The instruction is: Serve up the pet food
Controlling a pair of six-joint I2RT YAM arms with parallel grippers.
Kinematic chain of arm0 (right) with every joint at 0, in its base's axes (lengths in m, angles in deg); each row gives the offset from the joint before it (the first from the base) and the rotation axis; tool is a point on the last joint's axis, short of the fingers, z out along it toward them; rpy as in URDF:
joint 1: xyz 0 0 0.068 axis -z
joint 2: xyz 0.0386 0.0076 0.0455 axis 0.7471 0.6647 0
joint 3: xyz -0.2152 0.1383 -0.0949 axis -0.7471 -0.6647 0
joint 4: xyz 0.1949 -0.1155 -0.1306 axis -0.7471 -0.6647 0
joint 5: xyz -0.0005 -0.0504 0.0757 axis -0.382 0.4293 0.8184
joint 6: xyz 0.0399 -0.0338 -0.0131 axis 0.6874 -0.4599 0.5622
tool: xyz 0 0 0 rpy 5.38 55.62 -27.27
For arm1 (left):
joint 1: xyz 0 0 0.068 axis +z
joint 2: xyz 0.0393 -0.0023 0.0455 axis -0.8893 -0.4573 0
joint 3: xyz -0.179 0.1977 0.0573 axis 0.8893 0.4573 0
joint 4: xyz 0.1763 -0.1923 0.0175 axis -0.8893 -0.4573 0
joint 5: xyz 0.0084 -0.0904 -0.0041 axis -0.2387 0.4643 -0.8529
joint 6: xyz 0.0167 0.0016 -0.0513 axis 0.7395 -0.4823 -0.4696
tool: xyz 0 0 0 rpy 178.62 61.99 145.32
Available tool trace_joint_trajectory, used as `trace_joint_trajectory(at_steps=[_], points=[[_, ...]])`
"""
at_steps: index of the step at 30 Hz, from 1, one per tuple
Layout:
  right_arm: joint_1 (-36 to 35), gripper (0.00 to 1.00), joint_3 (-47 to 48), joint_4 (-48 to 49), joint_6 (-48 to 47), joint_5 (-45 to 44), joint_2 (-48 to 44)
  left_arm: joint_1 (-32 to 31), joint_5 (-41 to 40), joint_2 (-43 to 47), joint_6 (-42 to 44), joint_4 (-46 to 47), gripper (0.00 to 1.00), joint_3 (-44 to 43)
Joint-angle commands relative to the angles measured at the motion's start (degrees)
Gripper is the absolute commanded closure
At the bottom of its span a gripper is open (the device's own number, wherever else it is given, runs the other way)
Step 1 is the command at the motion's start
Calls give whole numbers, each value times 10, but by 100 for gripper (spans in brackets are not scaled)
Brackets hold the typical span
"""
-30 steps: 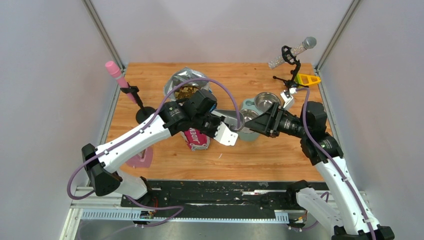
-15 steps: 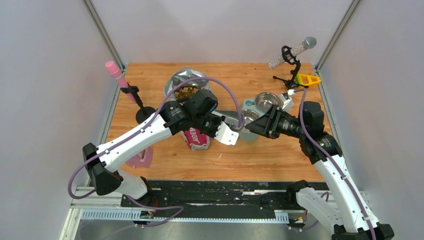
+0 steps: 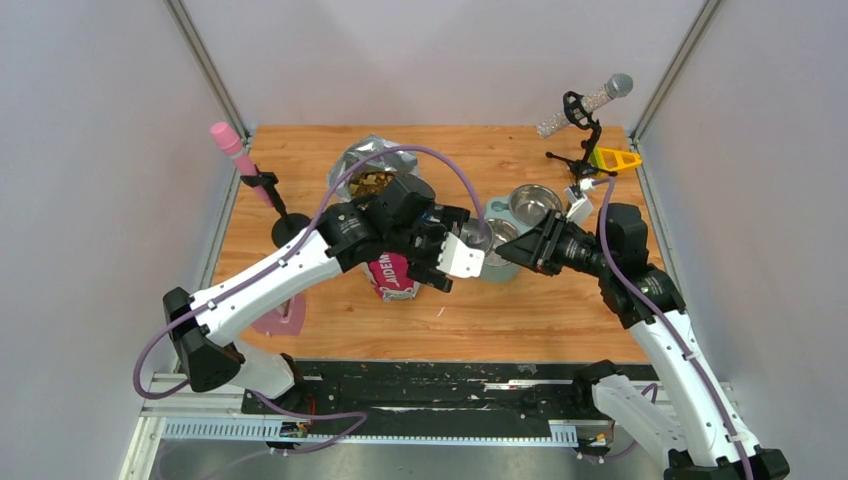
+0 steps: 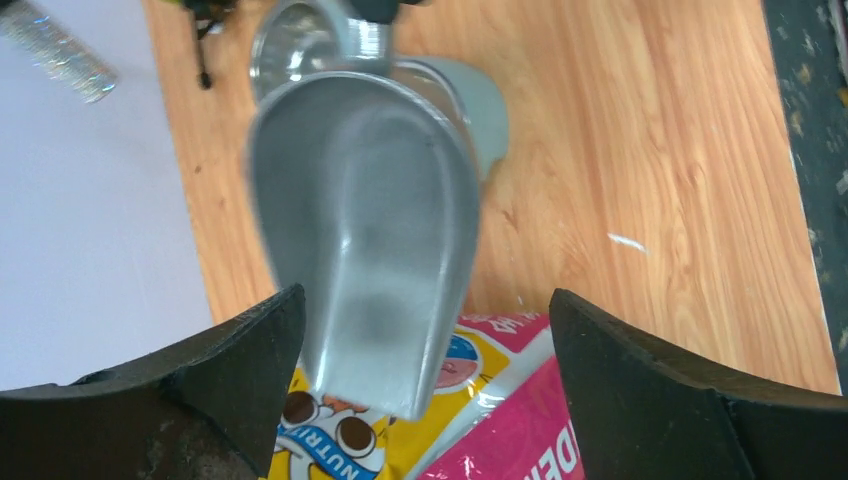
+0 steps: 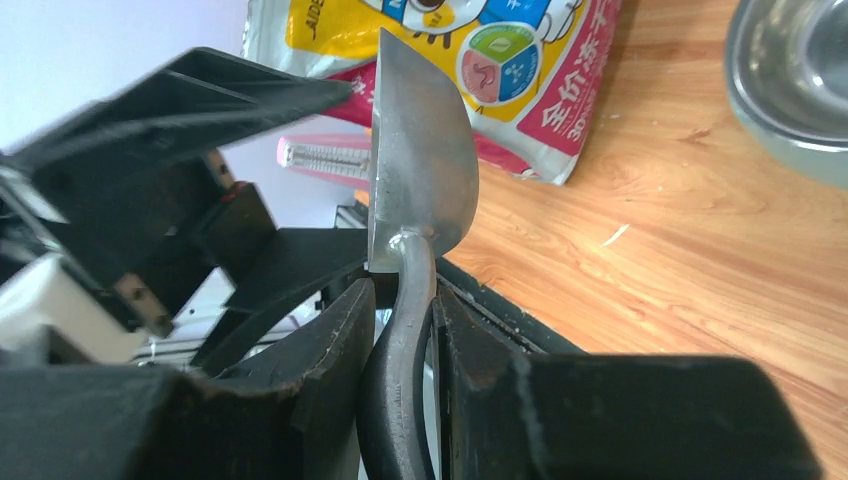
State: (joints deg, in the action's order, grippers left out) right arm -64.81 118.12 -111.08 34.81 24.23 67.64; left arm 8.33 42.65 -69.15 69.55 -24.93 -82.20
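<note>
The pet food (image 3: 371,183) shows as brown kibble inside the open silver-lined bag (image 3: 377,158) at the back middle of the table. A grey metal scoop (image 4: 368,215) hangs empty between the two arms, above the bag's printed front (image 4: 500,410). My right gripper (image 5: 405,305) is shut on the scoop's dark handle (image 5: 400,400), with the bowl of the scoop (image 5: 420,150) pointing away. My left gripper (image 4: 425,315) stands open, its jaws wide on either side of the scoop's front end and apart from it. From above, the left gripper (image 3: 450,255) faces the right gripper (image 3: 522,248).
A teal stand (image 3: 494,208) with two steel bowls (image 3: 533,201) sits just behind the grippers. A pink microphone on a stand (image 3: 233,146) is at the left, a glittery one (image 3: 588,100) and a yellow piece (image 3: 614,158) at the back right. A pink flat piece (image 3: 281,318) lies front left.
My left gripper has opened and let go of the scoop. My right gripper has shut on the scoop's handle.
</note>
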Motion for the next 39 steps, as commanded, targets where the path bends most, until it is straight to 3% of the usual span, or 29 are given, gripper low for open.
trace_joint_trajectory(at_steps=[1,4,5,11,13,16,20,25,26,32,37,39], points=[[-1,100,0,15,-9,-66,-28,-4,-49,63,-176,173,0,-12],[-1,100,-10,19,-16,-90,-43,-4,-151,95,-329,274,0,-18],[-1,100,-14,22,-21,-99,-49,-4,-219,98,-396,277,0,-27],[-1,100,-38,30,-44,-145,-86,8,-583,91,-539,222,0,-85],[-1,100,-45,31,-52,-154,-92,37,-634,83,-580,182,0,-92],[-1,100,-55,33,-63,-164,-97,114,-596,81,-690,89,0,-98],[-1,100,-65,44,-80,-158,-98,236,-504,84,-763,58,0,-63],[-1,100,-74,49,-87,-154,-97,320,-478,63,-788,45,0,-34],[-1,100,-77,50,-88,-153,-98,345,-434,59,-794,44,0,-31],[-1,100,-82,59,-94,-154,-95,381,-297,23,-796,65,0,3],[-1,100,-89,62,-94,-161,-92,385,-265,-15,-803,82,1,9],[-1,100,-93,62,-92,-160,-89,385,-244,-32,-804,81,6,2]])
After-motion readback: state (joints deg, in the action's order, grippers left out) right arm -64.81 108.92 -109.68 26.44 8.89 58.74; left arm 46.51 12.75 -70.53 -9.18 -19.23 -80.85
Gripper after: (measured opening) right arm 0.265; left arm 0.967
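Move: The pet food bag's open mouth lies about 15 cm ahead of the left hand, 19 cm to its left and 5 cm lower; the black stand's foot is some 18 cm ahead, 43 cm left, on the table. The right hand, gripping the steel scoop, has that mouth about 16 cm ahead, 30 cm left and slightly below, and the front bowl some 15 cm straight ahead, 25 cm down. Fingers already open, the left hand clears the scoop blade in a high arc, rising about 19 cm while swinging left and forward, then sinking as far to the bag's left rim, its wrist turning some 110 degrees counter-clockwise until the wide-open fingers slant forward and down astride the rim. The right hand keeps the scoop, easing about 4 cm right, then down, turning slightly clockwise. ##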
